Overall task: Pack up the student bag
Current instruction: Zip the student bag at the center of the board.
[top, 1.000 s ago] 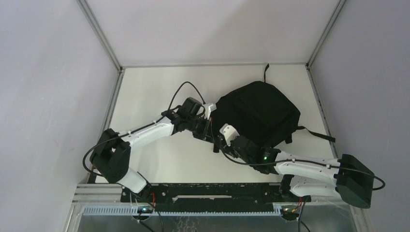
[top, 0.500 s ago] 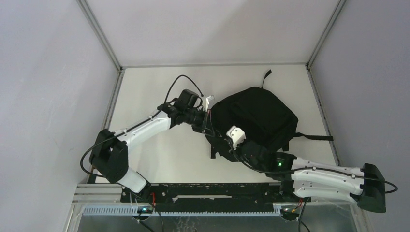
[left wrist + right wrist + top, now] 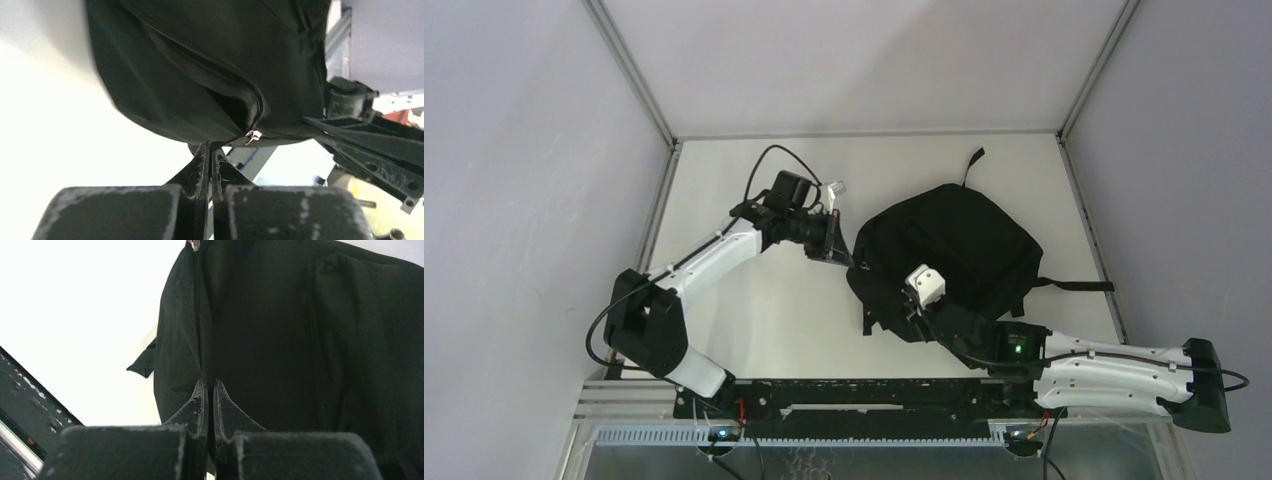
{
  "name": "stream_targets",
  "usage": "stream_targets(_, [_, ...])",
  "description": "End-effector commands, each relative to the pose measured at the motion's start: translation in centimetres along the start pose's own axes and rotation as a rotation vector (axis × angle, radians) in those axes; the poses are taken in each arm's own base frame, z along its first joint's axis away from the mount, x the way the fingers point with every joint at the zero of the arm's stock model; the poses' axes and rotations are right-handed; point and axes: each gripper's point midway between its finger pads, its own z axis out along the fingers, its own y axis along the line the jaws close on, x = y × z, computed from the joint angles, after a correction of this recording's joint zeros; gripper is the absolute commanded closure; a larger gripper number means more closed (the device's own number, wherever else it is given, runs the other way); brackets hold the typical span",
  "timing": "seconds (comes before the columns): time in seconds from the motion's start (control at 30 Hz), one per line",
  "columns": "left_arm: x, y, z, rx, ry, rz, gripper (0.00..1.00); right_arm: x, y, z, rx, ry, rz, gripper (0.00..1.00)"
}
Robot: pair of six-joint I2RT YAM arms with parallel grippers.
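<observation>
The student bag point(image 3: 959, 240), a soft black backpack, lies right of the table's middle. My left gripper point(image 3: 843, 257) is at its left edge, shut on a black tab beside the silver zip slider point(image 3: 253, 135). In the left wrist view the jaws point(image 3: 210, 147) meet under the bag point(image 3: 210, 65), where a zip gapes partly open. My right gripper point(image 3: 904, 312) is at the bag's near edge. In the right wrist view its jaws point(image 3: 210, 384) are pinched together on the bag's fabric point(image 3: 280, 330) along a zip seam.
A long strap point(image 3: 1079, 285) trails right from the bag. The carry loop point(image 3: 973, 160) points to the back, and a short strap end point(image 3: 867, 322) hangs near the front. Grey walls and metal rails point(image 3: 662, 200) close in the table point(image 3: 754, 310).
My right gripper went from open to shut on the bag's near edge, its arm rising higher. My left arm rose and moved toward the far side with its grip, and the bag shifted slightly.
</observation>
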Motion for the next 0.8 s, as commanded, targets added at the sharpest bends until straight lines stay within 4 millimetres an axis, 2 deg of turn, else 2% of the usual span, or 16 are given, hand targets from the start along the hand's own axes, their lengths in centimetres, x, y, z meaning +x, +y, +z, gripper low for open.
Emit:
stream_targets(0.0, [-7.1, 4.9, -4.1, -0.253, -0.276, 0.031, 1.00, -0.1, -1.1, -1.5, 0.047, 0.019, -0.003, 1.00])
stream_targets(0.2, [-9.0, 7.5, -4.4, -0.276, -0.330, -0.051, 1.00, -1.0, -1.3, -2.8, 0.043, 0.011, 0.020, 1.00])
stream_targets(0.23, [-9.0, 7.6, -4.2, -0.269, -0.327, -0.053, 1.00, -1.3, -1.3, -3.0, 0.035, 0.006, 0.022, 0.93])
stream_targets(0.27, [-9.1, 7.2, -4.1, -0.252, -0.322, -0.049, 1.00, -1.6, -1.2, -3.2, 0.022, 0.003, 0.024, 0.72])
stream_targets(0.33, [-8.8, 6.4, -3.9, -0.218, -0.309, -0.037, 1.00, -2.1, -0.7, -3.3, -0.014, -0.008, 0.014, 0.51])
stream_targets(0.43, [-8.0, 4.9, -4.1, -0.188, -0.296, 0.000, 1.00, -3.7, 0.5, -2.9, -0.057, -0.044, -0.007, 0.38])
stream_targets(0.53, [-6.6, 4.0, -3.9, -0.176, -0.267, 0.026, 1.00, -5.6, 1.8, -1.4, -0.072, -0.086, -0.051, 0.34])
stream_targets(0.6, [-5.8, 4.2, -3.6, -0.178, -0.257, 0.024, 1.00, -6.7, 2.4, -0.1, -0.069, -0.106, -0.050, 0.33])
stream_targets(0.77, [-4.8, 4.7, -3.1, -0.172, -0.243, 0.007, 1.00, -9.2, 3.2, 4.5, -0.063, -0.147, -0.033, 0.33])
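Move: The left hand holds the zip's pull tab, its slider about 2 cm back and 2 cm to the right. The bag's far left corner is some 6 cm ahead, 3 cm right and 5 cm lower; the bag's middle is level with the hand, about 20 cm right. From the right hand, pinching the bag's edge, the slider lies roughly 8 cm ahead and 10 cm left, and the small strap 8 cm left, 2 cm back. Keeping its shut fingers on the pull tab, the left hand draws it about 6 cm forward and 5 cm left, towards the bag's far left corner, and swings some 15 degrees counter-clockwise. The right hand eases slightly back and right with the edge, then opens wide and lets go as it rises about 3 cm, then swings left after the slider. ##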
